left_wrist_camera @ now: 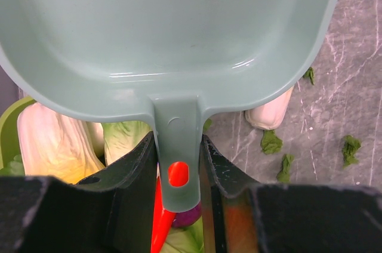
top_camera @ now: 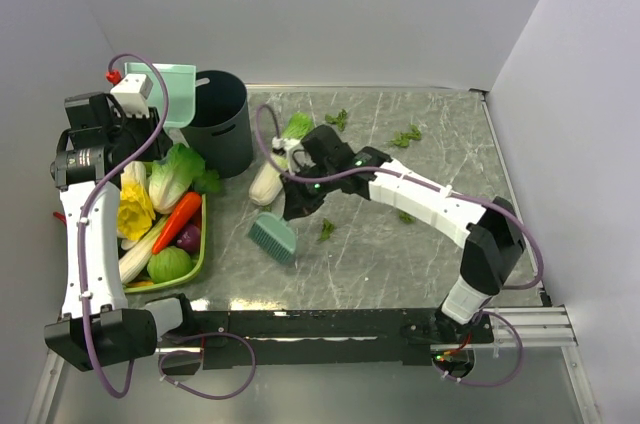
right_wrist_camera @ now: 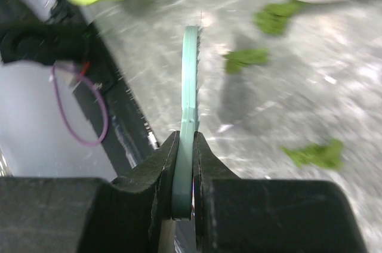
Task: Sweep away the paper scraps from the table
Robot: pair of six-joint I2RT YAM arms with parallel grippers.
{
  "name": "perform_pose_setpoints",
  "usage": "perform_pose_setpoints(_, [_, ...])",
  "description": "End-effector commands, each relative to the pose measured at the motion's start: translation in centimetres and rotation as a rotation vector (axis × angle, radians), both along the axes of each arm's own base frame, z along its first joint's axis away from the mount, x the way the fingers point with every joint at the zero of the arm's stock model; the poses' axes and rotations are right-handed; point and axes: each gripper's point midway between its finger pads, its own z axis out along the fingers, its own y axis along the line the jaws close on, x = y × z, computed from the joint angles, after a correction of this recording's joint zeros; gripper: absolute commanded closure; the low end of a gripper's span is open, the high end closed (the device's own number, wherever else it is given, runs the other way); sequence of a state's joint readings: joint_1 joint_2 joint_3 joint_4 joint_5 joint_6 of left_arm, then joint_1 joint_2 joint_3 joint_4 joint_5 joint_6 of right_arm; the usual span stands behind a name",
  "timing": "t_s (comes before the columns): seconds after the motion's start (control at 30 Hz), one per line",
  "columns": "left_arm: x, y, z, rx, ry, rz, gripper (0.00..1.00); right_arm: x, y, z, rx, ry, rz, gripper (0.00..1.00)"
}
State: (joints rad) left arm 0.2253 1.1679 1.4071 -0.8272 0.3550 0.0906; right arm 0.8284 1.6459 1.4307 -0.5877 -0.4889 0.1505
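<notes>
Several dark-green paper scraps lie on the grey marbled table (top_camera: 440, 254): one by the brush (top_camera: 326, 230), others farther back (top_camera: 337, 119) (top_camera: 407, 135) and at mid-right (top_camera: 405, 216). My right gripper (right_wrist_camera: 185, 139) is shut on the thin handle of the teal hand brush (right_wrist_camera: 190, 74), whose head (top_camera: 272, 237) is low over the table near the tray. Scraps (right_wrist_camera: 246, 58) (right_wrist_camera: 316, 153) lie just right of the brush. My left gripper (left_wrist_camera: 178, 145) is shut on the handle of the teal dustpan (left_wrist_camera: 167, 26), held raised at the back left (top_camera: 172, 92) above the tray.
A dark round bin (top_camera: 218, 122) stands at the back left. A lime-green tray (top_camera: 200, 249) of vegetables, with an orange carrot (top_camera: 178, 220), lies along the left edge. A long pale cabbage (top_camera: 272, 176) rests on the table between the bin and my right arm.
</notes>
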Motion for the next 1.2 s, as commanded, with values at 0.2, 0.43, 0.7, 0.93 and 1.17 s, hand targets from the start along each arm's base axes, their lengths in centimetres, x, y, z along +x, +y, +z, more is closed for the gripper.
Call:
perform_pose_setpoints(0.2, [-1.3, -0.7, 1.2, 0.044, -0.059, -0.053, 0.99, 3.3, 3.0, -1.9, -0.007, 0.097, -0.148, 1.0])
perform_pose_setpoints(0.43, [-3.0, -1.1, 0.8, 0.072, -0.035, -0.071, 0.99, 6.7, 1.0, -5.4, -0.042, 0.248, -0.32, 1.0])
perform_pose_setpoints(0.7, [-4.2, -2.8, -0.8, 0.133, 0.022, -0.17, 0.99, 8.2, -7.7, -7.1, -0.099, 0.342, -0.517, 1.0])
perform_pose_setpoints(0.93, [-5.5, -8.1, -3.1, 0.221, 0.09, -0.457, 0.99, 8.1, -13.7, -3.7, -0.116, 0.136, -0.432, 1.0])
perform_pose_setpoints(1.17, [-8.9, -11.5, -6.7, 0.288, 0.242, -0.788, 0.99, 6.7, -13.1, 4.6, 0.035, -0.094, -0.25, 1.0])
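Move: From the right gripper, holding the brush, the middle scrap lies some 17 cm below, about 4 cm ahead and 3 cm left. At similar depth, the cabbage-end scrap is about 7 cm ahead, 6 cm left; the right scrap 5 cm ahead, 7 cm right. From the left gripper, holding the dustpan, the middle scrap is about 23 cm right, 8 cm back and 28 cm below; the bucket is 11 cm right, 13 cm ahead, 17 cm below. Keep hold of the brush and sweep: after a small draw back and left, dip the right gripper about 8 cm while going forward, drag it about 13 cm right past the scraps with a clockwise turn, then lift. Late in the stroke, swing the held dustpan right, back and down towards them, some 30 degrees clockwise. ##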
